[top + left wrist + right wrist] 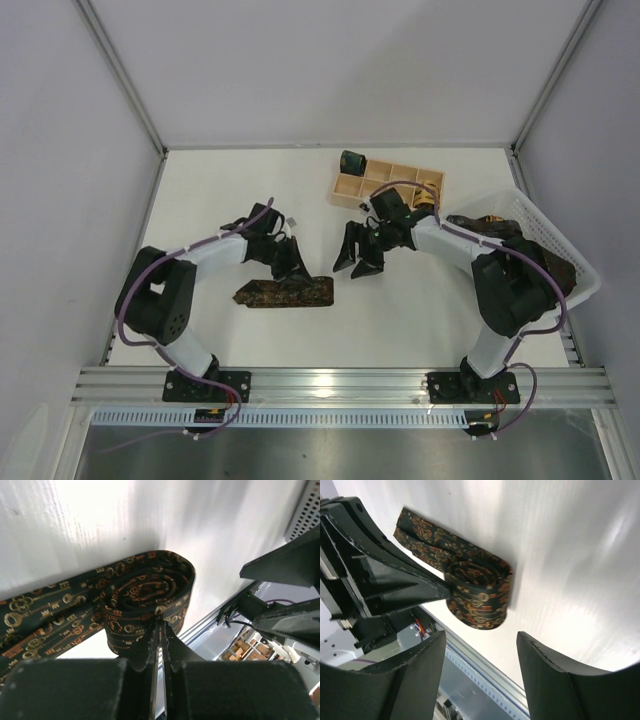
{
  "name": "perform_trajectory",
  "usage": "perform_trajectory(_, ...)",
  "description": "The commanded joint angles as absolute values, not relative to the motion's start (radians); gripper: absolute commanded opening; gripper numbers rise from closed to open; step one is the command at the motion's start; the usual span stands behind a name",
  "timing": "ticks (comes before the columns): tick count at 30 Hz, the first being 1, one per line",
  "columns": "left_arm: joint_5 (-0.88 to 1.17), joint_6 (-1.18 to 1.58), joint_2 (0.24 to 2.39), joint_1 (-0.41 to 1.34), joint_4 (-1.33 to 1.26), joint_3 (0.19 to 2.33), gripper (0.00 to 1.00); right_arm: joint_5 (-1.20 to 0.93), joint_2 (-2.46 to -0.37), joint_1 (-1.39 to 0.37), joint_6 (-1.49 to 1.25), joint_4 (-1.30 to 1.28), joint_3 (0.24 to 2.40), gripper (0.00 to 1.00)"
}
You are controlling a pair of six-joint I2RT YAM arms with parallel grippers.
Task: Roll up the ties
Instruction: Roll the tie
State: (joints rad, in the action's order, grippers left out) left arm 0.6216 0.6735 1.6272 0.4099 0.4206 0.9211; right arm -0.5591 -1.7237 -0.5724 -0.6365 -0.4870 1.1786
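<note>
A dark tie (pixel 285 293) with a gold-orange key pattern lies flat on the white table, its right end wound into a loose coil (pixel 145 592). My left gripper (pixel 290 262) stands over that end; its jaws (pixel 161 626) are shut at the coil's outer side. In the right wrist view the coil (pixel 480 592) lies just ahead of my right gripper (pixel 480 637), which is open, empty and apart from it. In the top view the right gripper (pixel 358 262) hovers just right of the tie's end. A dark green rolled tie (pixel 352 160) and a tan-gold one (pixel 428 190) sit at the wooden tray.
The pale wooden compartment tray (pixel 385 180) stands at the back centre-right. A white mesh basket (pixel 560 250) at the right holds more dark ties (pixel 490 225). An aluminium rail (pixel 340 380) runs along the near table edge.
</note>
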Motion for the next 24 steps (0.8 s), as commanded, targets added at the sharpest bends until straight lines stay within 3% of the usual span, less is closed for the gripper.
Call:
perform_trajectory(1, 0.626, 0.651, 1.66, 0.411, 0.422, 0.965, 0.08, -0.724, -1.761, -0.545, -0.551, -0.39, 1.131, 0.65)
perform_trajectory(17, 0.58, 0.583, 1.667, 0.371, 0.469, 0.937, 0.08, -0.811, -1.94, -0.595, -0.598, -0.186, 1.112, 0.68)
perform_trajectory(24, 0.572, 0.571, 1.666, 0.362, 0.466, 0.92, 0.08, -0.848, -1.964, -0.617, -0.629, -0.132, 1.124, 0.63)
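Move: The rolled end of the tie lies about 7 cm to the right hand's left, 3 cm back and 7 cm below. The tie's flat tail runs off to the left, its middle some 14 cm left of the roll. The divided box is about 22 cm ahead of that hand and 9 cm to its right. From the left hand, the roll is about 3 cm right, 1 cm back and 3 cm below. Right hand, wide open, sinks 6 cm leftward to the roll; left fingers, nearly shut, dip and draw left, 2 cm each. ##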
